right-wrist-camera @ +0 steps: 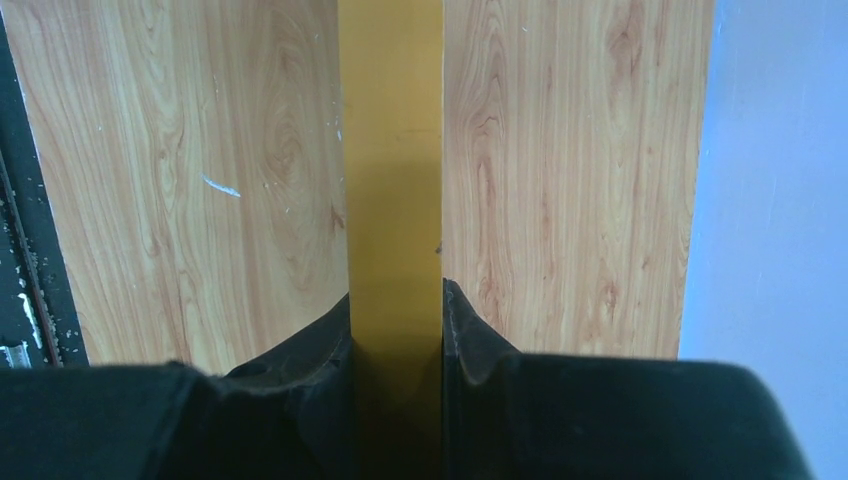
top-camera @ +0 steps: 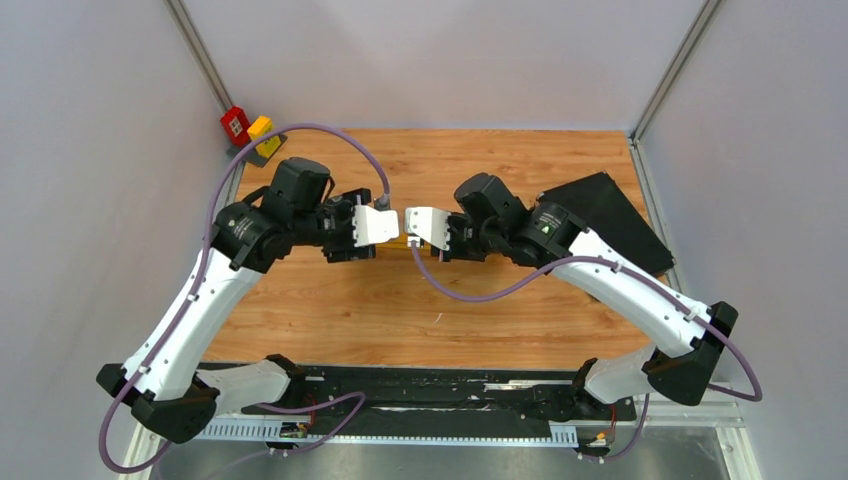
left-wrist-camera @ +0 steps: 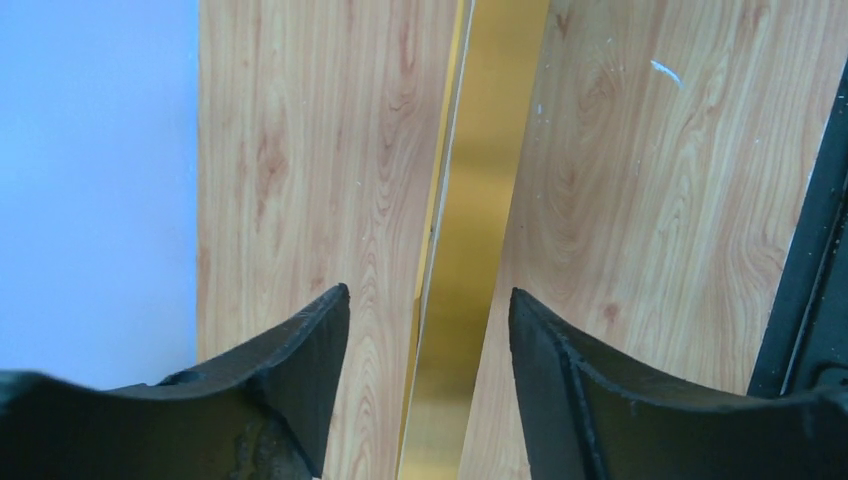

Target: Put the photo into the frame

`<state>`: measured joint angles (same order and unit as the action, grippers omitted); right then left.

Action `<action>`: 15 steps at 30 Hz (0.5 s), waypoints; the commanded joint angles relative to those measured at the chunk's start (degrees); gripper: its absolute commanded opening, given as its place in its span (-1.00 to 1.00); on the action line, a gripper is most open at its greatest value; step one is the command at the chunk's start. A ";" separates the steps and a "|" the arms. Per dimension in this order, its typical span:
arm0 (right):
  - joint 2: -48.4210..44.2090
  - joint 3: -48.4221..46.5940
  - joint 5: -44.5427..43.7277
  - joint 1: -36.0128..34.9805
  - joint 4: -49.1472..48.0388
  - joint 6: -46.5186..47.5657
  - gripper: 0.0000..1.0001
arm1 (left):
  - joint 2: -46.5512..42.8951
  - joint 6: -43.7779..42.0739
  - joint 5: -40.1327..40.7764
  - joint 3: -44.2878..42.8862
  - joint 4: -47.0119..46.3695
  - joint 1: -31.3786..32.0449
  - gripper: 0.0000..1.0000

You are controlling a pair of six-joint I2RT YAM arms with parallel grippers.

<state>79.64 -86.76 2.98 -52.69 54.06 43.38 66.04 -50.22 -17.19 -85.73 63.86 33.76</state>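
The frame shows edge-on as an orange-yellow strip, held upright over the wooden table. In the top view only a small yellow bit of the frame point(top-camera: 405, 241) shows between the two grippers. My right gripper point(top-camera: 424, 230) is shut on the frame point(right-wrist-camera: 392, 150), with both fingers pressed against its sides point(right-wrist-camera: 397, 285). My left gripper point(top-camera: 378, 228) is open; its fingers stand apart on either side of the frame's edge point(left-wrist-camera: 480, 200) without touching it point(left-wrist-camera: 430, 292). A thin pale edge runs along the strip's left side. The photo is not in view.
A black case point(top-camera: 605, 215) lies at the back right of the wooden table point(top-camera: 400, 320). A red and yellow block point(top-camera: 245, 128) sits at the back left corner. A black rail point(top-camera: 440, 385) runs along the near edge. Grey walls enclose the table.
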 commanded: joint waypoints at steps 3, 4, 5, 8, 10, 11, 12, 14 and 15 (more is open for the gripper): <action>-0.49 -4.91 1.52 0.20 -1.26 -4.31 -1.00 | -1.33 1.73 0.81 -0.91 -3.30 0.14 0.53; -0.41 -5.27 1.38 0.21 -1.09 -4.41 -1.00 | -1.57 1.93 1.14 -0.70 -3.56 0.11 0.67; -0.22 -5.66 1.28 0.22 -0.83 -4.56 -1.00 | -1.77 2.17 1.34 -0.60 -4.09 0.13 0.75; 0.43 -7.40 1.07 0.21 -0.33 -5.62 -1.00 | -3.13 3.37 2.86 0.12 -6.59 0.17 0.99; 0.95 -8.80 0.91 0.21 -0.16 -6.67 -1.00 | -4.03 4.25 3.80 0.35 -7.82 0.09 0.99; 1.24 -9.45 0.89 0.28 -0.15 -7.33 -1.00 | -4.27 5.00 4.12 0.36 -8.20 0.08 0.99; 1.61 -10.15 0.96 0.26 -0.10 -8.03 -1.00 | -4.85 5.37 4.87 0.38 -9.03 0.13 1.00; 2.57 -12.20 0.37 0.33 -0.16 -10.00 -1.00 | -5.75 6.67 5.98 0.46 -10.20 0.05 1.00; 3.14 -13.41 0.20 0.54 -0.16 -11.06 -1.00 | -6.10 7.65 6.31 0.43 -10.62 -0.08 1.00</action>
<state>82.59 -93.27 3.31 -52.42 58.04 37.21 62.50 -46.44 -13.08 -85.27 57.87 33.76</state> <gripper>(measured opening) 0.236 0.995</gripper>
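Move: Just below the left fingers, which already stand clear on both sides of its top bar, the upright frame has its middle some 9 cm right of the left hand and 14 cm below it. The right gripper, pinching that bar, is about 12 cm to the left hand's right, roughly level with it front to back. From the right hand the frame's middle is about 2 cm left and 13 cm down; the black case lies roughly 29 cm right, 2 cm ahead and 22 cm down. Backing off from the frame's top bar, the left hand rises about 3 cm, drifting a centimetre forward, while its fingers spread from two-thirds to fully open and its wrist tilts up and turns some 10 degrees. The right hand keeps its pinch on the bar, lifting it about 1.5 cm and turning slightly clockwise. ##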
